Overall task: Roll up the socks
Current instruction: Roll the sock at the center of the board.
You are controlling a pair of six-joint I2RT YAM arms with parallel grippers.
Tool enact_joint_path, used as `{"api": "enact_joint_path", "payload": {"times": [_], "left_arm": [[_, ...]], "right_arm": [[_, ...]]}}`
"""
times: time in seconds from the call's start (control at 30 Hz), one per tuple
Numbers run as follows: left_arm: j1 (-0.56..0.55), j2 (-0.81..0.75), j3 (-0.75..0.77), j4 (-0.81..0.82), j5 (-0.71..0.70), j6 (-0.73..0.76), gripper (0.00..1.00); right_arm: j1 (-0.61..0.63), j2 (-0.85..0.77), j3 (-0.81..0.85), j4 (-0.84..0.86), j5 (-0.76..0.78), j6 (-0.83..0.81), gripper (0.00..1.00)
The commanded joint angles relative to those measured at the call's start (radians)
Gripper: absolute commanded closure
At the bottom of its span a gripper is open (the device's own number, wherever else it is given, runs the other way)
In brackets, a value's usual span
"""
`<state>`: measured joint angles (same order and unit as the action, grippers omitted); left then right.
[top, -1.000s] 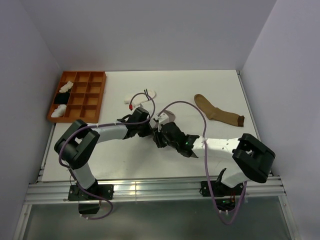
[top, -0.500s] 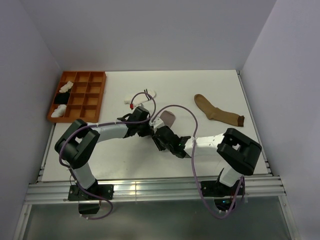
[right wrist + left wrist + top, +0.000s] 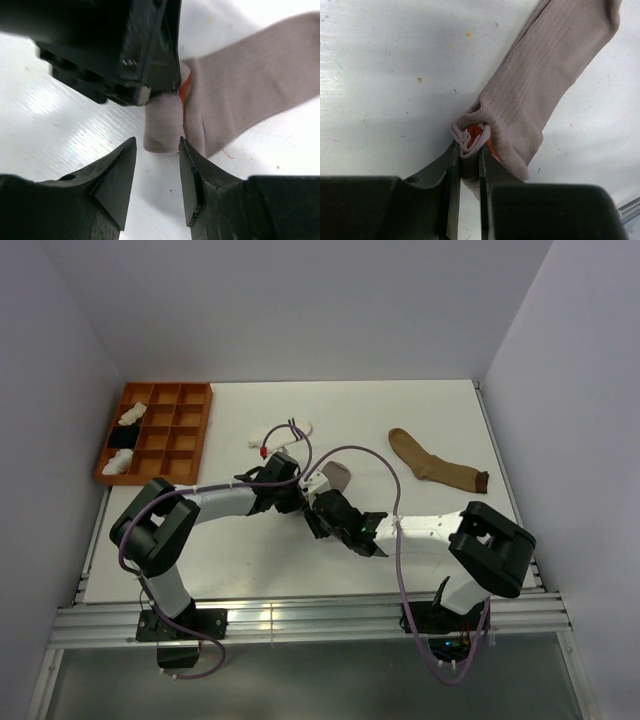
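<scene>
The grey sock (image 3: 547, 75) lies on the table, its toe end (image 3: 337, 476) stretching away from both grippers. My left gripper (image 3: 469, 150) is shut on the sock's rolled cuff end, where red shows inside the fold. In the right wrist view the short grey roll (image 3: 162, 127) sticks out under the left gripper's black body (image 3: 110, 45). My right gripper (image 3: 157, 145) is open, its fingertips just short of the roll on either side. The short white striped sock (image 3: 285, 430) lies behind the arms. The tan-brown sock (image 3: 435, 468) lies flat at the right.
An orange compartment tray (image 3: 170, 430) sits at the far left with white and black bundles in its left cells. Both arms meet at the middle of the table (image 3: 400, 420), their purple cables looping above them.
The right jaws have widened a little and now stand apart from the roll. The right arm's elbow has shifted. The grey sock's free end has stayed in place; the left gripper keeps its hold.
</scene>
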<state>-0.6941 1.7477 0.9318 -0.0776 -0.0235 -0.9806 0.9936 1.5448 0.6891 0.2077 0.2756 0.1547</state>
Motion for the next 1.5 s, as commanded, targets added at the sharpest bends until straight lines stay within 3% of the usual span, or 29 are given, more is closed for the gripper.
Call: {"api": "enact_joint_path", "payload": {"times": [0.0, 0.6, 0.7, 0.83, 0.9, 1.1, 1.33, 1.47], "left_arm": [[-0.001, 0.038, -0.002, -0.099, -0.003, 0.04, 0.99], [-0.002, 0.035, -0.002, -0.097, 0.011, 0.039, 0.98], [-0.002, 0.029, -0.004, -0.094, 0.011, 0.036, 0.94], [-0.002, 0.015, -0.011, -0.091, 0.008, 0.03, 0.79], [-0.002, -0.004, -0.017, -0.088, 0.002, 0.026, 0.74], [0.013, -0.071, -0.059, -0.057, -0.016, 0.007, 0.48], [0.039, -0.183, -0.145, 0.002, -0.067, -0.056, 0.29], [0.042, -0.244, -0.189, 0.036, -0.087, -0.095, 0.26]], "right_arm": [[0.017, -0.045, 0.016, 0.036, 0.042, -0.015, 0.52], [0.019, 0.159, 0.058, 0.064, 0.042, -0.05, 0.55], [0.017, 0.167, 0.055, 0.059, 0.054, -0.047, 0.64], [0.017, 0.161, 0.058, 0.038, 0.042, -0.032, 0.95], [0.007, 0.152, 0.053, 0.024, -0.007, -0.009, 1.0], [-0.102, 0.106, 0.033, -0.005, -0.262, 0.072, 1.0], [-0.265, 0.115, 0.036, -0.01, -0.631, 0.157, 1.0], [-0.343, 0.176, 0.043, 0.068, -0.876, 0.277, 1.0]]}}
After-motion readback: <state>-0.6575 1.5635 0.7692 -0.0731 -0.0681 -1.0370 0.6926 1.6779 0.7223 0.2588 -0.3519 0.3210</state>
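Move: The right hand, open, is over the near right part of the sock's rolled end; that roll's middle lies about 3 cm ahead, 1 cm left and 3 cm below. The loose toe part reaches some 9 cm ahead and 6 cm right of the right hand; the white sock lies about 19 cm ahead and 7 cm left, both about 4 cm lower. The left hand already pinches the roll, whose middle lies about 2 cm back, 2 cm right and level. After a small lift, the right hand sinks about 3 cm net and eases 1 cm forward to shut on the near right end of the roll while the left keeps the far left end pinched, then holds its place as its wrist turns some 35 degrees, left side rising and fingers tipping down. As the right grip closes, the left fingers open wide and let go, and the left hand draws about 4 cm left and a little back and up, clear of its grip. ##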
